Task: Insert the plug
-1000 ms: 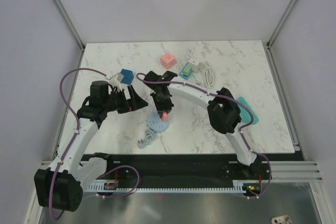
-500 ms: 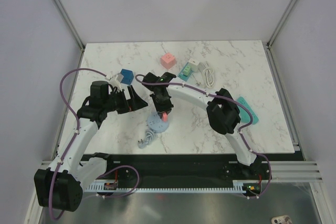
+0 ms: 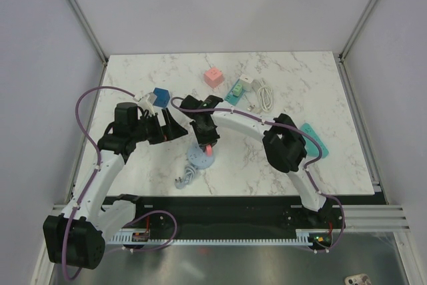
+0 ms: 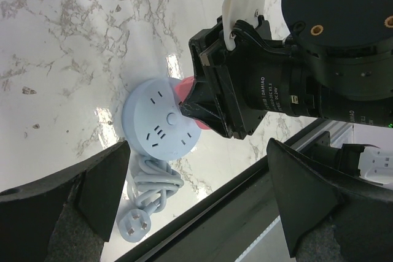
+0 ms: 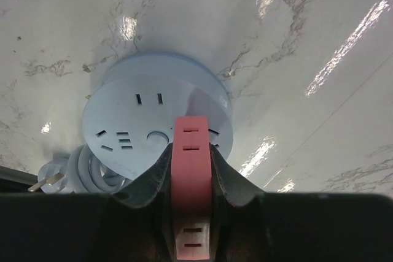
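Note:
My right gripper [image 5: 191,170] is shut on a red plug [image 5: 190,164], its fingers [image 5: 150,176] pressing both sides. The red plug [image 3: 209,147] hangs just over the right side of a round pale-blue power socket [image 5: 132,127] lying flat on the marble table. From the left wrist view the socket [image 4: 161,128] shows its slots, with the plug [image 4: 187,90] at its right edge under the right gripper. Whether the pins are in the slots is hidden. My left gripper [image 3: 175,127] stands open to the left of the socket [image 3: 198,157], holding nothing.
The socket's coiled grey cord and plug [image 4: 142,204] lie at its near side. At the back stand a blue block [image 3: 160,94], a pink cube [image 3: 213,77], a teal-and-white adapter [image 3: 239,88] with a white cable [image 3: 265,97], and a teal strip [image 3: 313,139] at right.
The right gripper with the red plug has stayed over the socket. The left arm has not moved.

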### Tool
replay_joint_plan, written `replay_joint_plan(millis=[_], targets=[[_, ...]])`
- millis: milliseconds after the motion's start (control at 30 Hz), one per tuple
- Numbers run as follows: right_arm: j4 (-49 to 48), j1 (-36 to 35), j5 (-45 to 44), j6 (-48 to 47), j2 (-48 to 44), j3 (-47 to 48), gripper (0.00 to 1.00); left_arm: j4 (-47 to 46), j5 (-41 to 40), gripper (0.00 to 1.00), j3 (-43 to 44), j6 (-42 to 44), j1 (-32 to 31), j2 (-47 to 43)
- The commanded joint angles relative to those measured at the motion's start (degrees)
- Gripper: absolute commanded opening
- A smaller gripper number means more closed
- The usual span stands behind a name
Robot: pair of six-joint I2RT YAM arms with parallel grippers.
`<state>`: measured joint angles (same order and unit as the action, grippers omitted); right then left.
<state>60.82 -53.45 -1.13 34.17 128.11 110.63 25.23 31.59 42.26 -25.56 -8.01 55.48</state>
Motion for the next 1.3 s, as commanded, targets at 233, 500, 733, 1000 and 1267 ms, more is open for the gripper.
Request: replay_joint_plan(millis=[233, 500, 733, 1000, 1267], targets=[[-6.32, -1.83, 2.62, 2.21, 1.00, -6.91, 0.00, -0.36, -0.04, 0.99, 2.04, 2.36, -0.25, -0.81], [-7.64, -1.92, 2.44, 2.21, 0.91, -10.00, 0.00, -0.36, -0.22, 0.99, 2.04, 2.36, -0.25, -0.82], [-5.71, -1.83, 1.65, 3.00, 1.18, -5.52, 0.23, -0.36, -0.22, 1.00, 2.04, 2.45, -0.25, -1.08], [-0.88, -0.43, 1.48, 3.18, 1.44, 6.44, 0.51, -0.36, 0.92, 1.00, 2.12, 2.89, -0.43, -1.96], [-0.44, 1.94, 0.25, 2.74, -1.11, 7.14, 0.57, -0.36, 0.66, 1.00, 2.04, 2.89, -0.51, -1.96]])
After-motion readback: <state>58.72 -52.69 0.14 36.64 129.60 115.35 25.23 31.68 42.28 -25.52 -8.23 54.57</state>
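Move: The pink plug is still pinched in the right fingers, over the far-right slots of the round socket, whose centre is about 3 cm left, 2 cm back and 4 cm below the right hand. The coiled cord lies roughly 5 cm left and 6 cm back; the cord's plug is some 9 cm left and 10 cm back, both on the table. From the left hand the round socket is level ahead, about 6 cm right and 16 cm down. Press the right gripper down about 1 cm with the pink plug held against the round socket, easing slightly left and back, and hold there. Then open the fingers to roughly twice their gap to free the plug, shifting left about 2.5 cm, and go up and forward some 2 cm each. ##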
